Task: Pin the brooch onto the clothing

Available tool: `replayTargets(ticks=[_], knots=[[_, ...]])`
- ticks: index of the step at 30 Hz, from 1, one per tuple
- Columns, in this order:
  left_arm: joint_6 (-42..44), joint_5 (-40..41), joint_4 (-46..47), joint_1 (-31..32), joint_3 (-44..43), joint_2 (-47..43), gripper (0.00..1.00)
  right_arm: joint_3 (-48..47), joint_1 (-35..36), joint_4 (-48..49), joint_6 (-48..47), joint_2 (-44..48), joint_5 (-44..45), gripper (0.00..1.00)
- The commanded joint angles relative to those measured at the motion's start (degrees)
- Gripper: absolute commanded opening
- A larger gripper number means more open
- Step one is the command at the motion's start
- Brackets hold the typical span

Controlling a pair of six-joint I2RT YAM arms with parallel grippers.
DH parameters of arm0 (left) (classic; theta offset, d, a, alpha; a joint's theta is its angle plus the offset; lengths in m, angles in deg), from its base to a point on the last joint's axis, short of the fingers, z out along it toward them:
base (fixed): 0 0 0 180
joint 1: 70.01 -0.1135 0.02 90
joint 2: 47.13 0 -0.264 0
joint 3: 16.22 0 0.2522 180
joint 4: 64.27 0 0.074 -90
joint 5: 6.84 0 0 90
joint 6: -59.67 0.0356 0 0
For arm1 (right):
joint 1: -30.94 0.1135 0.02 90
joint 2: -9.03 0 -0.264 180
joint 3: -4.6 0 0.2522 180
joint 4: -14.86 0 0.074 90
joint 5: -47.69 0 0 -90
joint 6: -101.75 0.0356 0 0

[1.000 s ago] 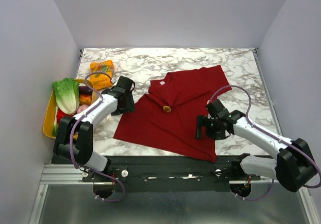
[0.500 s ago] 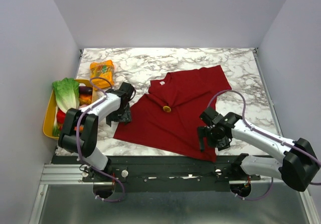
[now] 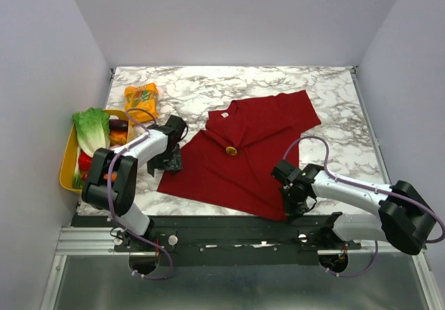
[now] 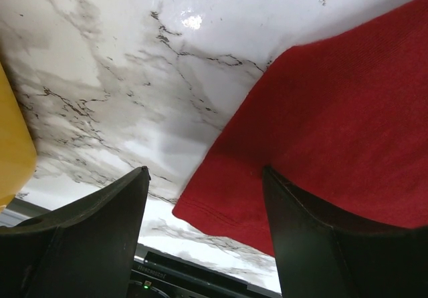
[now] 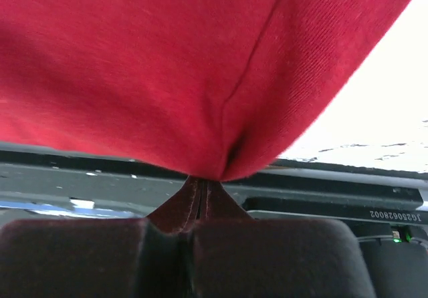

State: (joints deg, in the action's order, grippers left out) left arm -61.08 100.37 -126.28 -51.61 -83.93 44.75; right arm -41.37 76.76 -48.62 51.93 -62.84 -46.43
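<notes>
The dark red T-shirt (image 3: 243,150) lies spread on the marble table. The small gold brooch (image 3: 231,150) sits on its chest. My left gripper (image 3: 172,164) is open beside the shirt's near left corner; in the left wrist view that corner (image 4: 227,208) lies between the open fingers (image 4: 93,224). My right gripper (image 3: 293,207) is shut on the shirt's near right hem corner; the right wrist view shows the red cloth (image 5: 200,204) pinched between the shut pads and bunched up above them.
An orange snack packet (image 3: 141,99) lies at the back left. A yellow tray (image 3: 66,165) with lettuce and other play food stands at the left edge. The black table rail (image 3: 229,226) runs just beyond the shirt's near hem.
My right gripper has moved toward the near edge and closed on the shirt's hem corner. My left gripper has drawn back from the sleeve to the shirt's near left corner.
</notes>
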Motion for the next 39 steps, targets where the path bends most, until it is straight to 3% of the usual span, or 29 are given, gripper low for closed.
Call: replayTargets(ticks=[1,10,17,20,22,28,29,30,32,39], knots=[[-1.6,-1.3,1.9,-0.5,3.1,-2.0,0.78,-2.7,0.4,2.4,3.1,3.7,6.9,0.01],[-3.5,-7.3,5.1,-0.5,6.4,-4.1,0.77,-6.5,-0.7,4.0,4.3,9.5,12.6,0.00],[-8.0,-4.0,5.6,2.1,9.3,-1.8,0.76,-8.7,-10.2,4.7,-1.8,12.1,13.3,0.01],[-8.7,-9.3,10.4,3.0,12.7,-1.7,0.73,-9.7,-12.4,5.1,-4.6,11.9,13.3,0.01],[-9.4,-10.7,13.0,3.4,14.4,-2.0,0.57,-10.5,-13.7,5.4,-5.6,11.4,13.5,0.00],[-10.1,-12.8,13.4,5.7,15.4,-4.2,0.33,-11.3,-15.2,7.1,-6.8,11.1,12.1,0.00],[-10.1,-13.4,14.4,5.7,16.5,-3.5,0.28,-11.4,-15.4,7.4,-6.9,11.1,11.4,0.00],[-10.0,-13.0,14.2,6.0,16.0,-3.1,0.15,-11.6,-15.4,7.9,-7.2,11.1,11.2,0.00],[-9.4,-13.2,14.7,6.1,15.5,-3.1,0.03,-12.3,-15.5,8.2,-7.7,11.2,11.0,0.00],[-7.1,-15.5,16.6,6.0,9.3,-12.6,0.00,-15.9,-15.5,10.4,-11.7,15.8,9.7,0.01]])
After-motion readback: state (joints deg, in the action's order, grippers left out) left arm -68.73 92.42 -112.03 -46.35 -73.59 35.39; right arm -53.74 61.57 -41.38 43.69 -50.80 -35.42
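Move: The clothing's left edge lies under the left hand's open fingers, the spot to pinch about 4 cm to its right, 1 cm back and 1 cm below. The brooch is some 20 cm right and 6 cm ahead of that hand; the vegetable bin's middle is roughly 20 cm left and 6 cm ahead. The right hand already grips the clothing's near right corner at the table's front edge; the brooch lies about 21 cm ahead and 18 cm left of it. Forward and up goes the right hand, about 14 cm out and 10 cm higher, bringing the pinched hem corner nearer the brooch, its fingertips swinging forward some 35 degrees. The left hand sidles about 5 cm right, low over the table and sinking a little, tilts slightly, and its open fingers shut fully, pinching the clothing's left edge before rising slightly. ##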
